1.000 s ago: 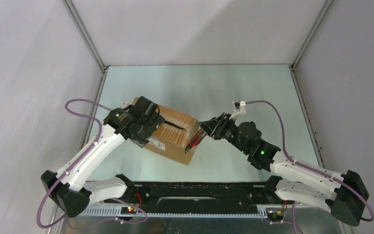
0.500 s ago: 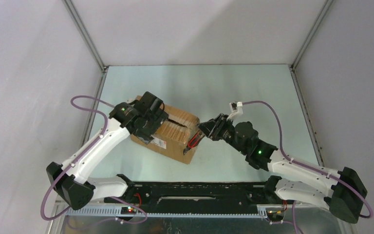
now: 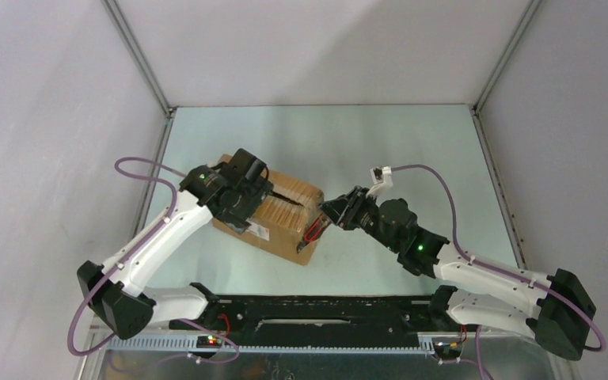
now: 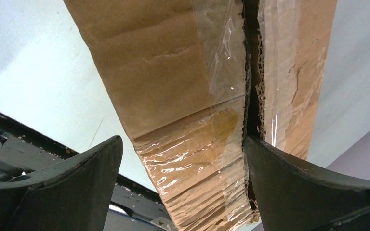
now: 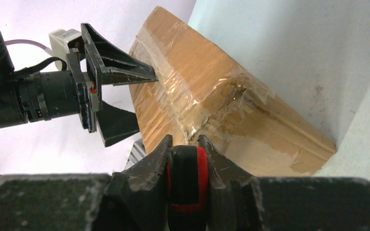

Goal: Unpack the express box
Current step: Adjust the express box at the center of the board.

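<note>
The express box (image 3: 281, 218), brown cardboard with clear tape, lies slantwise at the table's left-centre; its top seam (image 4: 249, 96) gapes as a dark slit. My left gripper (image 3: 247, 194) is open over the box's left end. One finger (image 4: 308, 187) sits at the slit, and the other finger (image 4: 67, 187) is outside the near flap (image 4: 173, 86). My right gripper (image 3: 328, 215) is at the box's right end, shut on a red-and-black tool (image 5: 188, 178) whose tip meets the taped corner (image 5: 212, 120). The right wrist view also shows the left gripper (image 5: 147, 102) open against the box.
A white label (image 3: 257, 231) is on the box's near side. A black rail (image 3: 317, 310) runs along the table's near edge. Grey walls and metal posts (image 3: 138, 59) close in the pale green table (image 3: 380, 142). Purple cables (image 3: 138, 170) loop off both arms.
The left arm has shifted only slightly, its open jaws still straddling the near flap. The right arm has crept slightly left toward the box's corner, still gripping the tool.
</note>
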Tool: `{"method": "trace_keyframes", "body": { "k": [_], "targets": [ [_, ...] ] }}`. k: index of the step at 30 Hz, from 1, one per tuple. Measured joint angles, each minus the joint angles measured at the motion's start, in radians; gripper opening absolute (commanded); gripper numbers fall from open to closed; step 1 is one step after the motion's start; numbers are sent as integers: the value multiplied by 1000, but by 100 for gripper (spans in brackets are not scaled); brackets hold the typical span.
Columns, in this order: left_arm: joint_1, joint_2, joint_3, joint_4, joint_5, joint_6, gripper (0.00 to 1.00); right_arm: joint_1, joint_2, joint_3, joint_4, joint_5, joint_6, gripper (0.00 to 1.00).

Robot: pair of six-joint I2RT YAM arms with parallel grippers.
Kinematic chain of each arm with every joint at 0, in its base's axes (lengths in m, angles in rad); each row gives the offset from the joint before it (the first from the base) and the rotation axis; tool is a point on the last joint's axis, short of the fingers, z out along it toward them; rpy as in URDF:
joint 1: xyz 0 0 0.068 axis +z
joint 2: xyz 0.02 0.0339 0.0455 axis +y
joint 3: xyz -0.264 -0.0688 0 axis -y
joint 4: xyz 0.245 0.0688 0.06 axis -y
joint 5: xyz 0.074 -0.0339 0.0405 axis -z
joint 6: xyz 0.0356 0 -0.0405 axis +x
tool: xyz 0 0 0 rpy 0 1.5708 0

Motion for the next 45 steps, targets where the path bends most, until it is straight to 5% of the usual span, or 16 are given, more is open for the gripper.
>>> {"method": "trace_keyframes", "body": {
  "k": [20,31,40,45],
  "targets": [
    [28,-63,-143,237,23,26,99,10,62,-5,13,-4,-6,0],
    [44,-77,-143,198,100,26,54,-46,-131,-44,-31,-21,9,0],
    [44,-106,-143,191,129,37,53,-278,-249,-95,-15,-158,137,0],
    [44,-119,-143,180,129,45,52,-300,-234,-109,36,-204,222,0]
  ]
}}
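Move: The express box is already between the left hand's spread fingers, one in its cut top and one outside its near side. Its middle lies about 2 cm right of that hand, level fore and aft, 6 cm below. The open cut's visible stretch is centred roughly 8 cm right, 2 ahead, about level in height. From the right hand, the box's middle is some 17 cm left, neither ahead nor back, 10 below; the held knife's middle is 4 cm back, 3 left, 3 down. The box is taken by its near top part: the left hand edges about 2.5 cm forward, sinks, then draws back while its fingers close by a third onto the cardboard, one inside the cut, one outside, its left side dipping slightly. The right hand, still gripping the knife, dips a little, then swings right and up away from the box, rolling its left side up. ##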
